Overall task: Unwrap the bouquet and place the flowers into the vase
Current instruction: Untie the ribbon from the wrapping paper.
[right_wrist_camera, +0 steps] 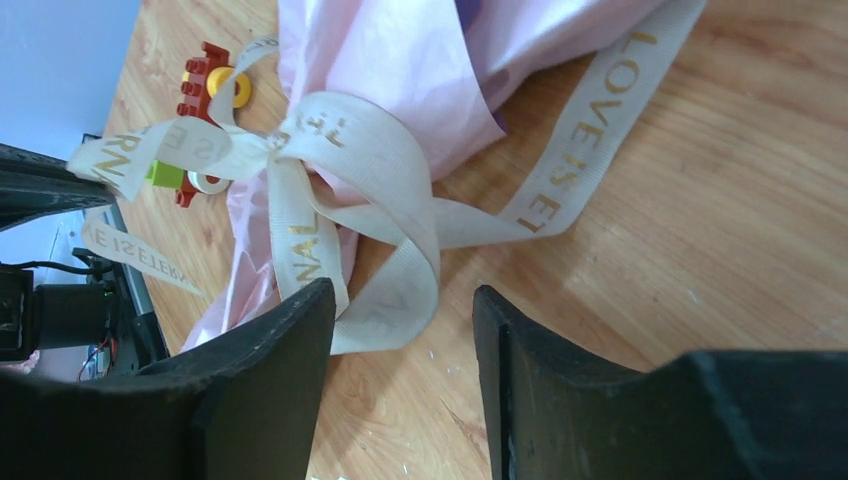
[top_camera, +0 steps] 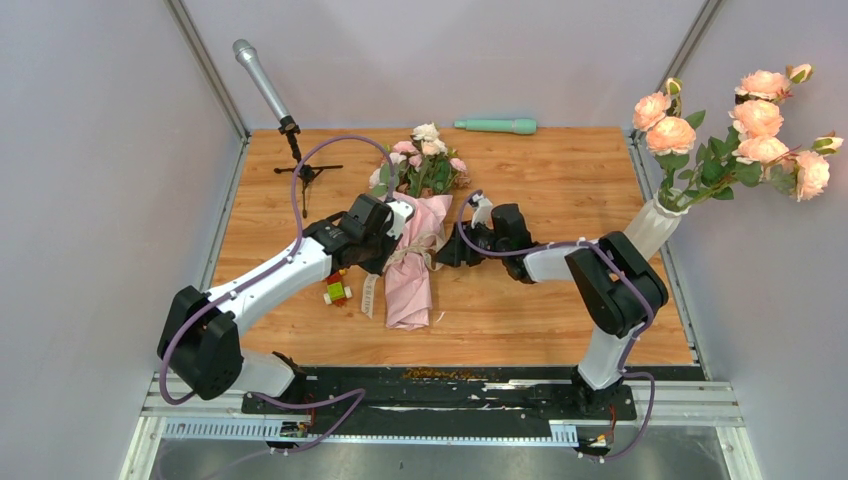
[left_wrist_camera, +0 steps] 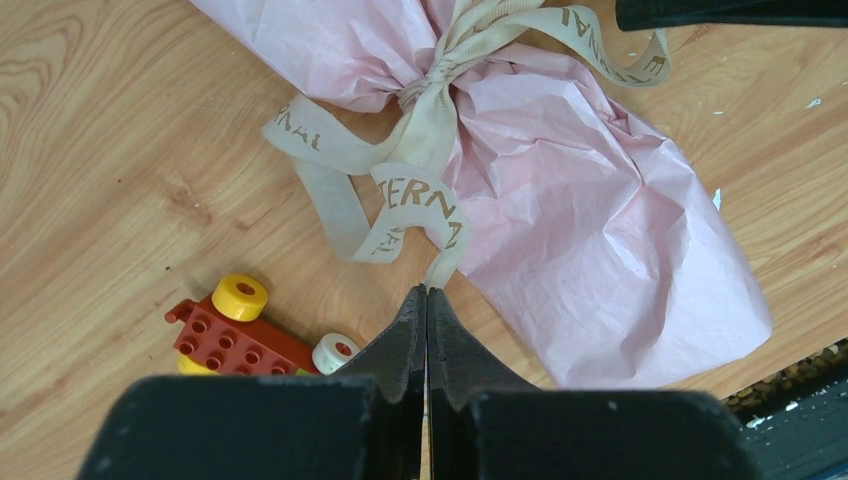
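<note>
The bouquet (top_camera: 412,275) lies mid-table, its pink paper (left_wrist_camera: 590,250) tied with a cream ribbon (left_wrist_camera: 425,150); the flowers (top_camera: 425,160) stick out at its far end. My left gripper (left_wrist_camera: 427,290) is shut on a tail of the ribbon, by the bouquet's left side (top_camera: 398,240). My right gripper (right_wrist_camera: 402,290) stands open low over the table at the bouquet's right side (top_camera: 447,250), with a ribbon loop (right_wrist_camera: 400,290) lying against its left finger. The white ribbed vase (top_camera: 655,228) stands at the right edge, behind the right arm.
Large peach roses (top_camera: 760,130) on leafy branches fill the vase. A red and yellow toy brick car (left_wrist_camera: 235,335) lies just left of the bouquet. A microphone on a small stand (top_camera: 262,80) is back left; a mint-green cylinder (top_camera: 497,125) lies at the back edge.
</note>
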`<act>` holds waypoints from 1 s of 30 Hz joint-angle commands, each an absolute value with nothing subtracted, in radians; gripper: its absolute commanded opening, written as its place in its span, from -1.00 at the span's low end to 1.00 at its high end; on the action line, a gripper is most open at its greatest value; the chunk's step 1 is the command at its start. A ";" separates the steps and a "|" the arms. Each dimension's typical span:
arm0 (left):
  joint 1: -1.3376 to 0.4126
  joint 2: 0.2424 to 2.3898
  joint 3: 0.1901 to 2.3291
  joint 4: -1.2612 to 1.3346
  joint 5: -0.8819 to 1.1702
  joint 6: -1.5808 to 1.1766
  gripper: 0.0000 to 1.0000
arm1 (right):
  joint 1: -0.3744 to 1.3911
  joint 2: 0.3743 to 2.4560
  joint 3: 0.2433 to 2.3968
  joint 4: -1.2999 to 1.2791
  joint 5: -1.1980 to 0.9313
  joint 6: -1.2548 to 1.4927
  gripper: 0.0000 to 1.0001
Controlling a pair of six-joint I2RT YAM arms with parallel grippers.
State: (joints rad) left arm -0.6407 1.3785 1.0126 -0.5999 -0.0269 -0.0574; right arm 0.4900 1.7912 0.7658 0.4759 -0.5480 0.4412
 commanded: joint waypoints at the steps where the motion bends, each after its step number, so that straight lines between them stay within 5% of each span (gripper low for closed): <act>1: -0.642 1.383 1.030 -0.599 -0.017 -0.051 -1.00 | 0.489 1.796 0.823 0.553 -0.606 0.443 0.00; 14: -0.642 1.394 1.034 -0.606 -0.017 -0.051 -1.00 | 0.493 1.701 0.835 0.440 -0.598 0.422 -0.97; 30: -0.642 1.391 1.034 -0.605 -0.015 -0.058 -1.00 | 0.675 1.699 0.963 0.301 -0.497 0.485 -1.00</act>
State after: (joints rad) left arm -0.6407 1.3952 1.0126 -0.6109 -0.0269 -0.0578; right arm 0.6273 1.6638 0.9169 0.2970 -0.5438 0.4423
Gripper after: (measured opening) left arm 0.006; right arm 0.010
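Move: The ribbon loop I'm after lies almost between my open right fingertips, about 1 cm farther out and 2 cm to the left, at their height. From that hand the knot is some 6 cm left and 2 cm ahead, the lower wrapping about 6 cm left and 8 cm back. My left hand already holds a ribbon tail; from it the knot lies roughly 7 cm right, 4 cm ahead and 6 cm lower, the toy car 7 cm left and 2 cm back. I shut my right fingers on the ribbon loop beside the bouquet while easing them up about 2.5 cm and slightly forward and left. With the loop pinched I lift another 5 cm, then swing left over the pink wrapping and a little back, towards my left hand, which stays put and keeps its grip on the ribbon tail. ##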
